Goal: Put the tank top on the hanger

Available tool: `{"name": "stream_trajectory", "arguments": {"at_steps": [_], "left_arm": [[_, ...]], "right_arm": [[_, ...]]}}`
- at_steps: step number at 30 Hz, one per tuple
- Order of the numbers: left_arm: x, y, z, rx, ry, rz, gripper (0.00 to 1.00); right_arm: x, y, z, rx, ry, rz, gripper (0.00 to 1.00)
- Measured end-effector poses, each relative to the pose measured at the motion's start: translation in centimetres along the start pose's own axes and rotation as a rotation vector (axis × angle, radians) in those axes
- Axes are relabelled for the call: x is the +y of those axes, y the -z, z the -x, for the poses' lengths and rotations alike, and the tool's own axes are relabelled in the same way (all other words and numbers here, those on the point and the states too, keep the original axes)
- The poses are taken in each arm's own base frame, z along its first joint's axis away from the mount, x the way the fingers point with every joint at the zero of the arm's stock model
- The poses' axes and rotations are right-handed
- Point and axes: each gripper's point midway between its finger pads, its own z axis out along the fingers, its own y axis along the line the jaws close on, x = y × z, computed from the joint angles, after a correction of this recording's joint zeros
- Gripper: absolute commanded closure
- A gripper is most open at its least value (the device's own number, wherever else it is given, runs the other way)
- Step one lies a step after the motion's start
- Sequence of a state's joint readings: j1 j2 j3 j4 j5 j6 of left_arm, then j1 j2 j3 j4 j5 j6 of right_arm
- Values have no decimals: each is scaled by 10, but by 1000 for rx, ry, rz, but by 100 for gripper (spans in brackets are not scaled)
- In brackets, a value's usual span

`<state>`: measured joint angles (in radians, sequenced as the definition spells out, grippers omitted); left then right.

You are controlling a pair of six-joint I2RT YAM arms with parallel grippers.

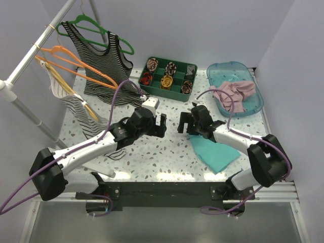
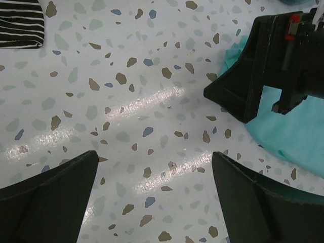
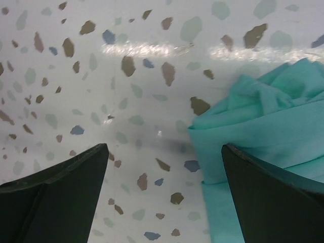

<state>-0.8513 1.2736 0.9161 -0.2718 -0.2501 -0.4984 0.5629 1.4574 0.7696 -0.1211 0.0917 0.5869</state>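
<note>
The dusty-pink tank top [image 1: 237, 91] lies crumpled in a clear blue bin [image 1: 255, 105] at the back right. The orange hanger [image 1: 62, 49] hangs bare on the metal rail [image 1: 35, 48] at the back left. My left gripper [image 1: 161, 125] [image 2: 154, 157] and right gripper [image 1: 183, 123] [image 3: 164, 149] hover low over mid-table, facing each other a short gap apart. Both are open with nothing between their fingers. The right gripper's fingers [image 2: 243, 81] show in the left wrist view. Neither gripper is near the tank top or the hanger.
A teal cloth [image 1: 215, 152] [image 3: 263, 116] [image 2: 288, 136] lies under the right arm. A green hanger holds a striped tank top [image 1: 101, 61]; a tan hanger holds another [image 1: 76, 101]. A green divided tray [image 1: 167, 76] of rolled items stands at the back centre.
</note>
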Motion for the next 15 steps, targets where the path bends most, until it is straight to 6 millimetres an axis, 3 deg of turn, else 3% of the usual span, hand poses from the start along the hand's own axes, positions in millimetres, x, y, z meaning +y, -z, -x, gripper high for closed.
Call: {"name": "stream_trajectory", "arguments": {"at_steps": [4, 8, 15], "left_arm": [[1, 2, 0, -1, 0, 1, 0], [2, 2, 1, -5, 0, 6, 0], [2, 3, 1, -4, -6, 9, 0]], "right_arm": [[-41, -9, 12, -15, -87, -83, 1], [-82, -6, 18, -45, -160, -184, 1], [-151, 44, 20, -132, -273, -383, 1]]}}
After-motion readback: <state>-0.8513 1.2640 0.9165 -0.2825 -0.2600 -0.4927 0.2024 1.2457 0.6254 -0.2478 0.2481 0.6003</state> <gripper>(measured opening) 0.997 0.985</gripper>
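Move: The teal tank top lies flat under and behind the right hand, its middle some 14 cm to the right and 13 cm back, about 4 cm lower. Its crumpled near corner is only about 4 cm right and 4 cm back. The blue bin stands roughly 23 cm right and 15 cm ahead, the green tray 7 cm left and 20 cm ahead. From the left hand, the tank top's middle is about 25 cm right, 12 cm back and 13 cm down. Sweeping to the right by about 16 cm, low over the table, the right hand pulls the tank top's crumpled corner along with its right-hand finger. The path bows out and dips a couple of centimetres, then comes back in and up, while the wrist swings clockwise by nearly 30 degrees and the fingers stay wide open. ##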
